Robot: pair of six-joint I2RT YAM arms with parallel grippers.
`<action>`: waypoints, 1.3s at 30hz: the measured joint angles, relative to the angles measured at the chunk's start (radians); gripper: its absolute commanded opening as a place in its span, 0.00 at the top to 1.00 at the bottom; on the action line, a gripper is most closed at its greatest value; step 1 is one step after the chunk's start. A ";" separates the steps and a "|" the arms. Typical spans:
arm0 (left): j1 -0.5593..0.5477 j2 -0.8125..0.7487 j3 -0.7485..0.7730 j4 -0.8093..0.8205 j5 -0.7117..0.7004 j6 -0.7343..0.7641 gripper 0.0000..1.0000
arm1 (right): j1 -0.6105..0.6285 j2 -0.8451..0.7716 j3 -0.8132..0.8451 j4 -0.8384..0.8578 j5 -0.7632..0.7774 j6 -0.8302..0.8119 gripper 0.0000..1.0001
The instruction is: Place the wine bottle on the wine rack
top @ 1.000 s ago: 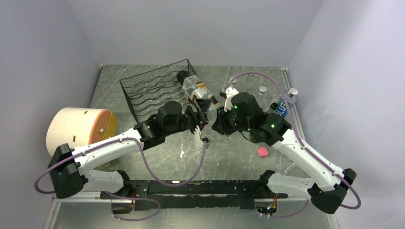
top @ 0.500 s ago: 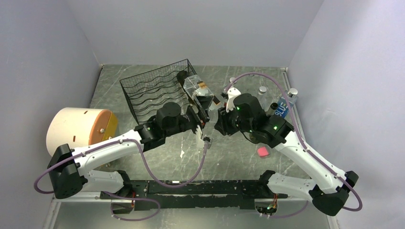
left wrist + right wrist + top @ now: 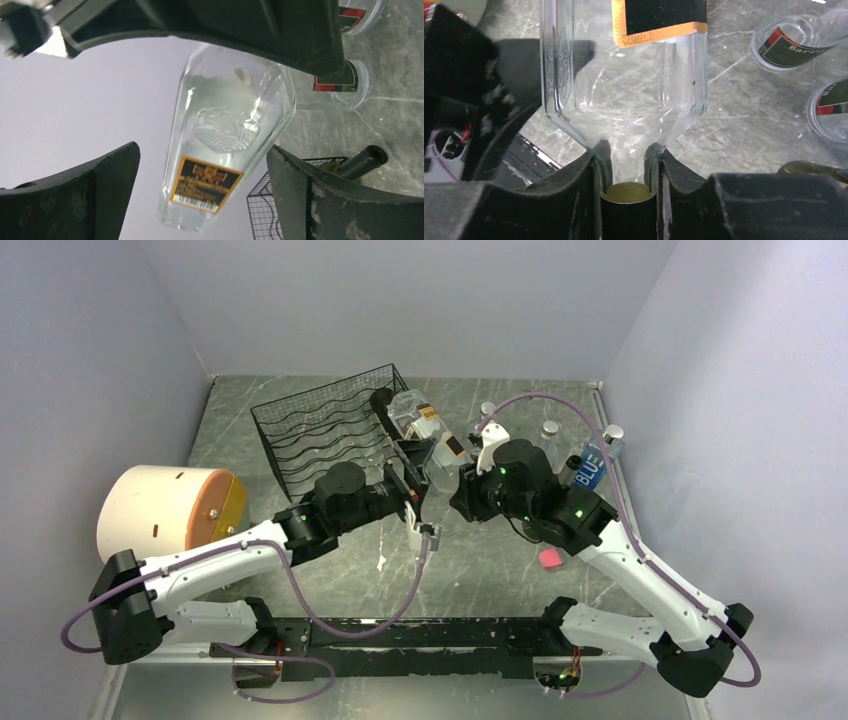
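The wine bottle (image 3: 430,435) is clear glass with a black and orange label. It is held off the table, tilted, just right of the wine rack (image 3: 315,435), a black wire-mesh rack. My right gripper (image 3: 463,487) is shut on the bottle's neck (image 3: 628,165); the body (image 3: 624,90) rises away from the fingers. My left gripper (image 3: 412,483) is open. In the left wrist view its fingers (image 3: 100,185) stand wide on both sides of the bottle's lower body (image 3: 220,150) without touching it.
A dark bottle (image 3: 383,400) lies at the rack's right end. Several small bottles (image 3: 590,468) stand at the back right, also in the right wrist view (image 3: 791,42). A cream cylinder (image 3: 165,505) sits at the left. A pink block (image 3: 549,559) lies at the right.
The bottle has swung a little to the back right with my right gripper. My left arm has drawn back slightly toward the near left.
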 measured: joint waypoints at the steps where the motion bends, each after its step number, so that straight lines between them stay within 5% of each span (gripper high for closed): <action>1: 0.000 -0.012 -0.009 0.004 -0.005 -0.029 0.01 | 0.000 0.000 -0.003 0.003 0.007 0.003 1.00; 9: -0.017 -0.160 -0.051 0.089 -0.079 -0.388 0.01 | -0.009 0.007 -0.040 0.018 0.104 0.033 1.00; 15: -0.017 -0.263 -0.140 0.174 -0.230 -0.800 0.01 | -0.009 0.032 -0.084 0.075 0.090 0.037 1.00; 22: -0.017 -0.265 0.007 0.044 -0.500 -1.229 0.01 | -0.009 0.066 -0.175 0.159 -0.023 0.017 1.00; 30: -0.006 -0.280 0.023 -0.015 -0.755 -1.495 0.01 | 0.000 0.148 -0.290 0.278 -0.177 -0.007 1.00; 39: 0.070 -0.241 0.094 -0.194 -0.807 -1.656 0.01 | 0.100 0.270 -0.334 0.399 -0.196 -0.043 1.00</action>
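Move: The right hand holds the square clear wine bottle by its neck; the free rack slot beside the stored bottles lies about 18 cm ahead, 27 cm left and 16 cm lower. Nearer along the rack lie the stored clear bottle, 19 ahead and 21 left, and the dark bottle, 20 ahead and 15 left. From the open left hand the slot is some 15 cm ahead, 15 left and 22 below, and the held bottle's middle about 4 ahead. The right hand keeps its pinch on the neck and, after a small nudge forward and right, lowers the bottle about 15 cm while carrying it some 7 cm left towards the front of the rack, tipping a little further down and turning slightly counter-clockwise. The left hand, already open, draws back from the bottle about 15 cm to the left, rising as it goes and ending some 5 cm higher, and swings through roughly 100 degrees from pointing right to facing forward over the rack, its fingers staying wide open. ##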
